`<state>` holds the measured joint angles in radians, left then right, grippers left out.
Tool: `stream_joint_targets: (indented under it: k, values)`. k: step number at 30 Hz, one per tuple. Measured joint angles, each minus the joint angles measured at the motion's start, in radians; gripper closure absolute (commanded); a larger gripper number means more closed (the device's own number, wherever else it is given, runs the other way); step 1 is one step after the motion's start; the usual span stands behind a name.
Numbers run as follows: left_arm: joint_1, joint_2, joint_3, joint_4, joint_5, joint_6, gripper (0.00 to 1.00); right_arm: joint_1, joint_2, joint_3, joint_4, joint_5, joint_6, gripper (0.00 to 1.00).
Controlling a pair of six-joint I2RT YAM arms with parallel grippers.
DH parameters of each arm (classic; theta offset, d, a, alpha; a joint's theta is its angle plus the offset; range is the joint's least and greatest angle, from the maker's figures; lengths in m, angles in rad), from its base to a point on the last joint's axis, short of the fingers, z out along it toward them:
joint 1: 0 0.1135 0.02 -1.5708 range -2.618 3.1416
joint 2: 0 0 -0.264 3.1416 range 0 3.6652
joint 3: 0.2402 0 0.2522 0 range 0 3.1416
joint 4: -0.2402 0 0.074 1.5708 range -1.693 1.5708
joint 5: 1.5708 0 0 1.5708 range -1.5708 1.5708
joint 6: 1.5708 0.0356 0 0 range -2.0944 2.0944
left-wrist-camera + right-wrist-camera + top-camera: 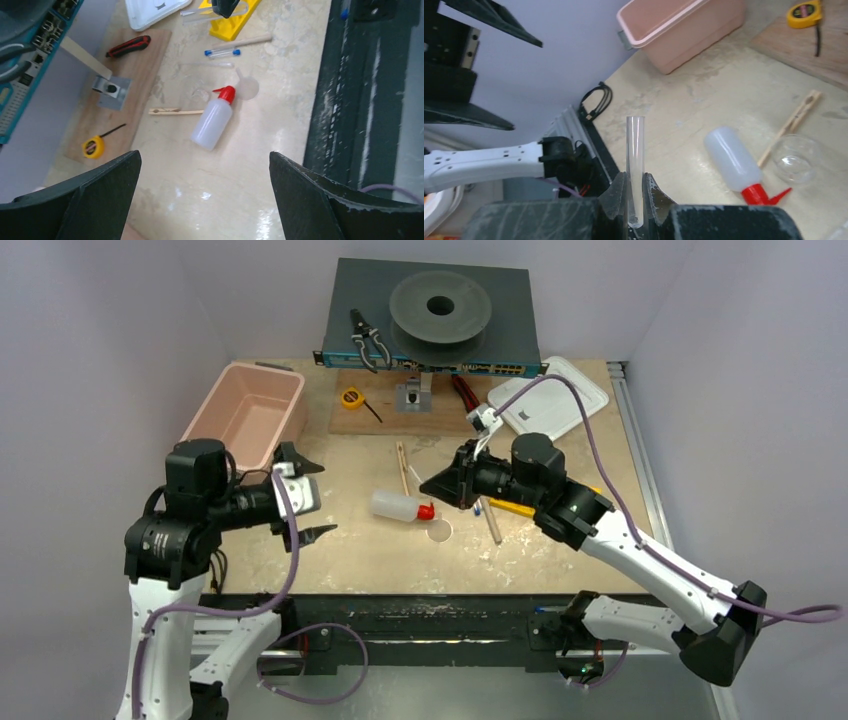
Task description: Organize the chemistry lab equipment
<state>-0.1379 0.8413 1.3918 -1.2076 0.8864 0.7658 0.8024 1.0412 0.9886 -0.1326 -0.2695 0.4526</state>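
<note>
My right gripper [445, 485] [635, 176] is shut on a thin clear tube [635, 150], open end forward, held above the table. The squeeze bottle [400, 506] [214, 122] [733, 157] with the red cap lies on its side mid-table. A small clear round dish [796, 159] [200, 94] sits by the cap, beside a wooden stick [402, 468] [170, 111] [791, 125]. Two blue-capped tubes [222, 52] and another wooden stick [247, 41] [492, 523] lie near a yellow rack [234, 22]. My left gripper [305, 500] [205, 160] is open and empty, left of the bottle.
A pink bin [245, 412] [679, 30] stands at the back left. A white tray [548, 395] lies at the back right. A wooden board [400, 412] holds a yellow tape measure [350, 397] and a red-handled tool [128, 46]. Pliers [368, 340] rest on the dark box behind. A white round piece [438, 531] lies near the cap.
</note>
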Motion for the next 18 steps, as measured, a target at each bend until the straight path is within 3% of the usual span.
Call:
stream_joint_targets:
  k: [6, 11, 18]
  values:
    - [-0.08, -0.168, -0.176, 0.085, -0.122, 0.377, 0.0, 0.01, 0.093, 0.093, -0.002, -0.186, 0.062, 1.0]
    - [-0.119, -0.357, -0.385, 0.267, -0.156, 0.644, 0.0, 0.061, 0.188, 0.187, -0.003, -0.216, 0.135, 1.0]
    - [-0.136, -0.386, -0.459, 0.428, -0.15, 0.82, 0.0, 0.14, 0.312, 0.277, 0.001, -0.213, 0.232, 1.0]
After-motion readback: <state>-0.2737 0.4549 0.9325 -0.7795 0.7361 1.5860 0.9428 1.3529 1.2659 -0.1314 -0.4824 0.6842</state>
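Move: The right hand already holds the test tube; the open left gripper that it is being carried to is about 17 cm to its left, 5 cm back and 2 cm higher. From the left hand the tube lies some 16 cm right, 5 cm ahead and 1 cm below. The wash bottle is about 5 cm left, 9 cm ahead and 27 cm below the right hand, and the glass beaker 1 cm left, 12 cm ahead and equally low. Leftward, with some drawing back, the right hand carries the pinched test tube about 10 cm towards the open left gripper, swinging some 15 degrees counter-clockwise. The left hand nearly keeps its place, dipping about 3 cm and coming partly back up, while it rolls about 65 degrees about its pointing direction, clockwise looking along its fingers, jaws still wide open. ##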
